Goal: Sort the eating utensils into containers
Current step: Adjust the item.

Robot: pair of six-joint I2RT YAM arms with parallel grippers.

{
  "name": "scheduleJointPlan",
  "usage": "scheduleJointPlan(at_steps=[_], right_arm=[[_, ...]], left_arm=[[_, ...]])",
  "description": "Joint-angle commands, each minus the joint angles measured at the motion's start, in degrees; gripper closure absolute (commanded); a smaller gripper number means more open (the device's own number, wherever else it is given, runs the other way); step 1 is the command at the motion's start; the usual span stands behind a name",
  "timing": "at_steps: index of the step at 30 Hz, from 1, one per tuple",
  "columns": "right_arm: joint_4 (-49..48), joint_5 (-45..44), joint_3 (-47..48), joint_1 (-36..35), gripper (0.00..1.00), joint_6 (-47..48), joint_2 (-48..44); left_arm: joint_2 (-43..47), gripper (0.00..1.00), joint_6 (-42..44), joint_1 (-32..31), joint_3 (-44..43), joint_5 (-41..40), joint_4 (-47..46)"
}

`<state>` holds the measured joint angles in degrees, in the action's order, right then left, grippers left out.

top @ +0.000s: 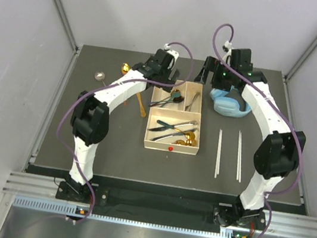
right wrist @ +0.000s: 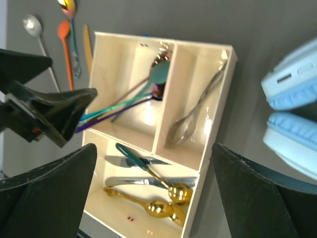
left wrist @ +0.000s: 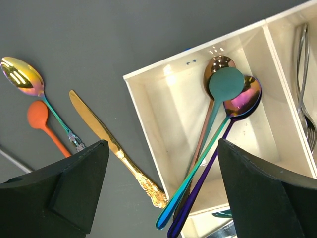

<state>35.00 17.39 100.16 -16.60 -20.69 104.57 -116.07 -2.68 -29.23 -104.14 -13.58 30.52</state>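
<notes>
The cream tray (top: 154, 147) lies mid-table. Its left small section (left wrist: 163, 114) holds teal (left wrist: 225, 84), purple (left wrist: 242, 101) and rose-gold spoons; the right one holds silver forks (right wrist: 190, 121). Gold spoons (right wrist: 158, 208) and dark-and-silver knives (right wrist: 143, 182) fill the large section. A gold knife (left wrist: 114, 146), an iridescent spoon (left wrist: 22, 77), an orange spoon (left wrist: 44, 124) and a silver spoon (top: 100, 76) lie on the mat left of the tray. Four chopsticks (top: 219, 153) lie to its right. My left gripper (left wrist: 162, 148) hovers open over the tray's left rim. My right gripper (right wrist: 153, 153) hangs open above the tray.
Light-blue headphones (top: 230, 103) lie to the right of the tray's far right corner, under the right arm. The left gripper's fingers (right wrist: 44, 109) show at the left of the right wrist view. Grey walls enclose the dark mat (top: 111, 148) on three sides.
</notes>
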Motion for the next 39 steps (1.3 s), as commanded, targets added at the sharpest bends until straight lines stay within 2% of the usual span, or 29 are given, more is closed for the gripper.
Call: scheduleJointPlan(at_steps=[1, 5, 6, 10, 21, 31, 35, 36, 39], right_arm=[[-0.37, -2.71, -3.83, -0.01, 0.00, 0.82, -6.39], [-0.81, -2.97, -5.23, 0.25, 0.00, 0.82, -7.10], [-0.81, -2.71, -5.32, 0.25, 0.00, 0.82, -7.10], [-0.81, -2.18, -5.76, 0.34, 0.00, 0.47, -6.93], [-1.87, -2.18, -11.29, 1.66, 0.00, -0.49, -9.03], [-3.45, -0.60, -14.90, 2.27, 0.00, -1.99, -9.56], [-3.80, -0.25, -15.17, 2.36, 0.00, -2.08, -9.48], [-3.89, -0.16, -15.17, 2.36, 0.00, -2.25, -9.39], [-4.24, 0.45, -15.61, 2.62, 0.00, -2.51, -9.48]], left_arm=[[-0.65, 0.06, 2.24, -0.56, 1.03, 0.40, -0.47], [-0.82, 0.18, 1.80, -1.35, 1.83, -0.92, -0.46], [-1.00, 0.26, 1.45, -1.35, 1.75, -0.92, -0.38], [-1.88, 0.41, 1.01, -1.62, 2.01, -0.40, 0.15], [-2.14, 0.39, -0.66, -1.70, 5.34, 5.23, 0.50], [-0.47, 0.44, -1.45, -2.23, 6.84, 7.43, 0.94], [-0.03, 0.57, -1.37, -2.49, 8.16, 6.64, 0.85], [0.14, 0.64, -1.37, -2.58, 8.77, 6.38, 0.85], [-0.03, 0.70, -1.37, -2.76, 9.21, 4.89, 0.85]])
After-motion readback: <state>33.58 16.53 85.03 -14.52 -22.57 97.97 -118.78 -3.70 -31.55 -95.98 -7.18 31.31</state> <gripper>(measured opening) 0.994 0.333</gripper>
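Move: The purple and rainbow spoons, their handles resting over the near left corner of the box's far compartment, have their middle about 4 cm back, 4 cm right and 10 cm below the left hand. The teal spoon lies against them, 1 cm to their left and 1 cm farther out. The gold knife is about 12 cm left of them and 1 cm nearer; the forks some 10 cm right and 2 cm farther. From the right hand the two spoons are roughly 14 cm left, 4 cm back, 17 cm below. The two crossing spoon handles are what the left gripper sinks onto: down about 8 cm and back some 5, tipping a little more steeply downward, its fingers narrowing from wide open to about a third open around the handles at the box's edge. The right hand, empty and wide open, sinks about 5 cm while drawing back and to the right, then hovers above the table. ##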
